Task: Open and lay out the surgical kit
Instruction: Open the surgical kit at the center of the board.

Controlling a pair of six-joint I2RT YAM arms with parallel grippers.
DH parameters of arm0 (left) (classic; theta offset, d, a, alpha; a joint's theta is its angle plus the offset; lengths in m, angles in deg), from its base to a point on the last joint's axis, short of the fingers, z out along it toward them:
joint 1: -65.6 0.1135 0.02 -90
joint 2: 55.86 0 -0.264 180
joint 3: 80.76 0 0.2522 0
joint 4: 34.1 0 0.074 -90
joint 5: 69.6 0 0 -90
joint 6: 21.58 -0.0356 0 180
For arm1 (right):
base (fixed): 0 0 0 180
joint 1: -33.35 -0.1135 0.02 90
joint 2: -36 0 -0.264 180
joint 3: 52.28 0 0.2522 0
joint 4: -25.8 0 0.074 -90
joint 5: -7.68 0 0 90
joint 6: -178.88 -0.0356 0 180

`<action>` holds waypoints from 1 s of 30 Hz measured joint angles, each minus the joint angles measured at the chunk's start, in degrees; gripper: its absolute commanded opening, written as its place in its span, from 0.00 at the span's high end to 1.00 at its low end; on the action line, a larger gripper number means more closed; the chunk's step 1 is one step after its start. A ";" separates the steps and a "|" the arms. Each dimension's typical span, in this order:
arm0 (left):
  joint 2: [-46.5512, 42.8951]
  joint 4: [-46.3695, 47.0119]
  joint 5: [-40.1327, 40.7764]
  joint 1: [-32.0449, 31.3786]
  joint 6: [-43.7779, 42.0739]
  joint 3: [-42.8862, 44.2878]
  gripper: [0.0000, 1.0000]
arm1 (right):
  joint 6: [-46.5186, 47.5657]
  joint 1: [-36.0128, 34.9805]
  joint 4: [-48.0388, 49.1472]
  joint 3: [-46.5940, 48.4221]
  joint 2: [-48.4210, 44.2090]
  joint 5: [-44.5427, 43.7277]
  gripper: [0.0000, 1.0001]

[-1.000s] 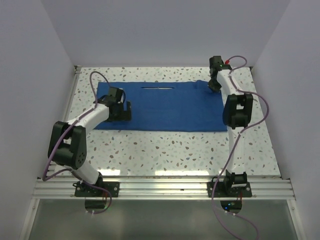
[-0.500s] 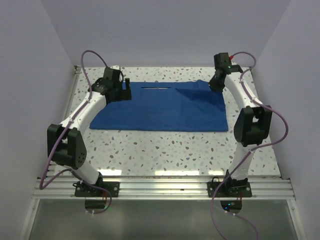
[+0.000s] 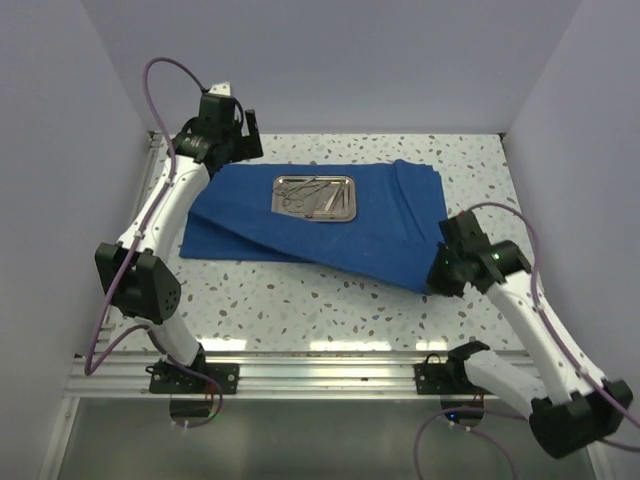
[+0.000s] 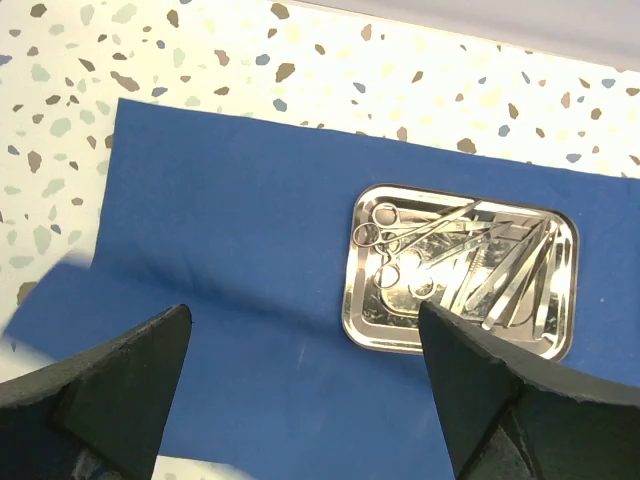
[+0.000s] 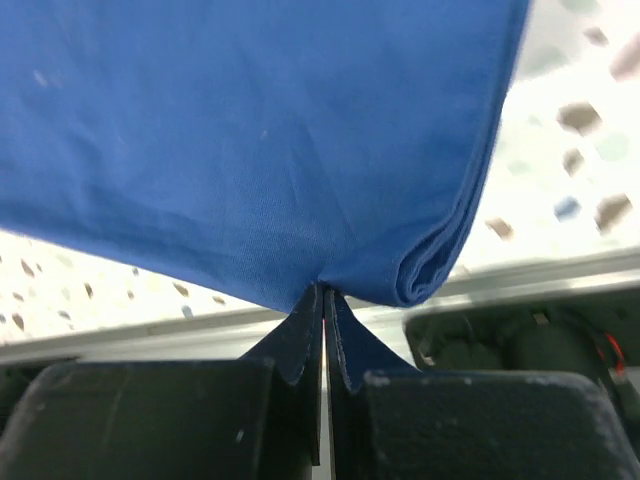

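The royal-blue cloth wrap (image 3: 380, 235) lies spread on the speckled table. The shiny steel tray (image 3: 315, 196) sits uncovered on its far middle and holds several slim silver instruments (image 3: 305, 192). My right gripper (image 3: 438, 282) is shut on the cloth's near right corner, which is drawn toward the front. In the right wrist view the fingertips (image 5: 323, 298) pinch a folded edge of cloth (image 5: 260, 150). My left gripper (image 3: 243, 133) is open and empty, raised above the cloth's far left corner. Its wrist view shows the tray (image 4: 365, 325), the instruments (image 4: 450, 262) and the cloth (image 4: 220, 230) below the open gripper (image 4: 300, 395).
White walls enclose the table on the left, back and right. An aluminium rail (image 3: 320, 375) with the arm bases runs along the near edge. A metal strip (image 3: 152, 150) borders the table's left edge. Speckled tabletop (image 3: 320, 300) shows in front of the cloth.
My right gripper has pulled the cloth flap from the far right to the near right, uncovering the tray. My left arm has risen toward the far left corner.
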 measured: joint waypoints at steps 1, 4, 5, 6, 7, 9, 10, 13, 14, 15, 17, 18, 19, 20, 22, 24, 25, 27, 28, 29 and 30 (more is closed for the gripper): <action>0.22 -0.17 0.02 0.00 0.31 0.68 0.00 | -0.15 0.17 -2.71 -1.05 -4.66 -0.07 1.00; 0.24 -0.92 -0.09 0.00 2.25 1.14 0.00 | -0.15 0.44 -8.81 -1.22 -13.99 -1.64 1.00; 0.24 -1.14 -0.24 0.00 2.84 1.07 0.00 | 0.13 0.44 -9.88 -0.96 -15.56 -1.99 1.00; 0.24 -1.64 -0.39 0.00 3.67 0.87 0.00 | 0.52 0.44 -10.99 -0.90 -16.68 -2.10 1.00; 0.11 -1.75 -0.52 -0.02 4.22 0.39 0.00 | 1.01 0.44 -11.52 -0.90 -17.14 -1.84 1.00; -0.57 -2.16 -0.55 -0.02 4.96 -1.11 0.00 | 2.12 0.44 -12.20 -0.94 -17.64 -0.90 1.00; -0.90 -2.49 -0.55 -0.02 5.18 -1.79 0.00 | 2.64 0.44 -12.39 -0.94 -17.62 -0.52 1.00; -1.99 -3.43 -0.46 -0.02 5.62 -3.17 0.00 | 3.43 0.44 -12.92 -0.94 -17.38 -0.20 0.57; -2.38 -3.56 -0.44 -0.02 5.64 -3.48 0.00 | 3.72 0.44 -13.16 -0.92 -16.96 -0.09 0.06; -2.84 -3.63 -0.28 -0.02 5.64 -3.76 0.00 | 4.37 0.44 -13.31 -0.92 -16.35 0.15 0.02; -3.80 -4.20 0.11 -0.02 5.60 -4.04 0.00 | 5.79 0.46 -13.70 -0.61 -14.73 1.40 0.02; -4.31 -4.52 0.31 -0.02 5.60 -4.07 0.00 | 6.29 0.44 -13.86 -0.02 -14.05 2.19 0.02; -4.85 -4.81 0.55 -0.02 5.57 -4.07 0.00 | 6.58 0.44 -14.29 1.03 -13.31 2.75 0.02; -5.42 -5.05 0.70 -0.02 5.57 -4.07 0.00 | 6.86 0.44 -14.51 2.89 -12.26 3.08 0.02; -6.62 -5.73 0.85 -0.02 5.62 -4.13 0.00 | 7.15 0.44 -14.75 8.37 -10.60 3.23 0.02; -8.11 -5.92 0.74 -0.02 5.88 -5.03 0.00 | 7.50 0.44 -14.29 14.84 -9.53 3.08 0.02; -9.35 -5.95 0.55 -0.02 6.14 -6.29 0.00 | 7.58 0.44 -14.10 17.73 -8.81 2.73 0.02; -12.31 -6.19 0.02 -0.02 7.02 -9.66 0.00 | 7.69 0.46 -13.75 21.86 -7.17 2.10 0.02; -14.01 -6.12 -0.26 -0.07 7.56 -11.78 0.00 | 7.67 0.46 -13.62 23.06 -6.16 2.05 0.05; -15.96 -5.77 -0.57 -0.20 8.02 -14.43 0.00 | 7.63 0.46 -13.38 23.76 -4.48 2.05 0.06; -18.16 -5.33 -0.98 -0.39 8.70 -17.68 0.00 | 7.34 0.52 -12.87 24.46 -2.05 2.21 0.07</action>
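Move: The blue cloth's near flap is already pinched by its edge in the right hand, which is taking it to the board's near edge, some 12 cm back, about 2 cm right and 12 cm below. The instrument tray lies roughly 32 cm ahead of this hand, 28 cm left and 12 cm below. From the empty left hand, that same stretch of board edge is some 40 cm back, 51 cm right and 23 cm below. The blue cloth's edge, still pinched, is pulled quickly back towards the board's near edge, about 7 cm and a little to the right, by the right hand, which also rises slightly. There the fingers pause, open wide and let go, then the hand climbs some 10 cm while coming forward again. The open left hand draws back roughly 9 cm, away from the tray. ##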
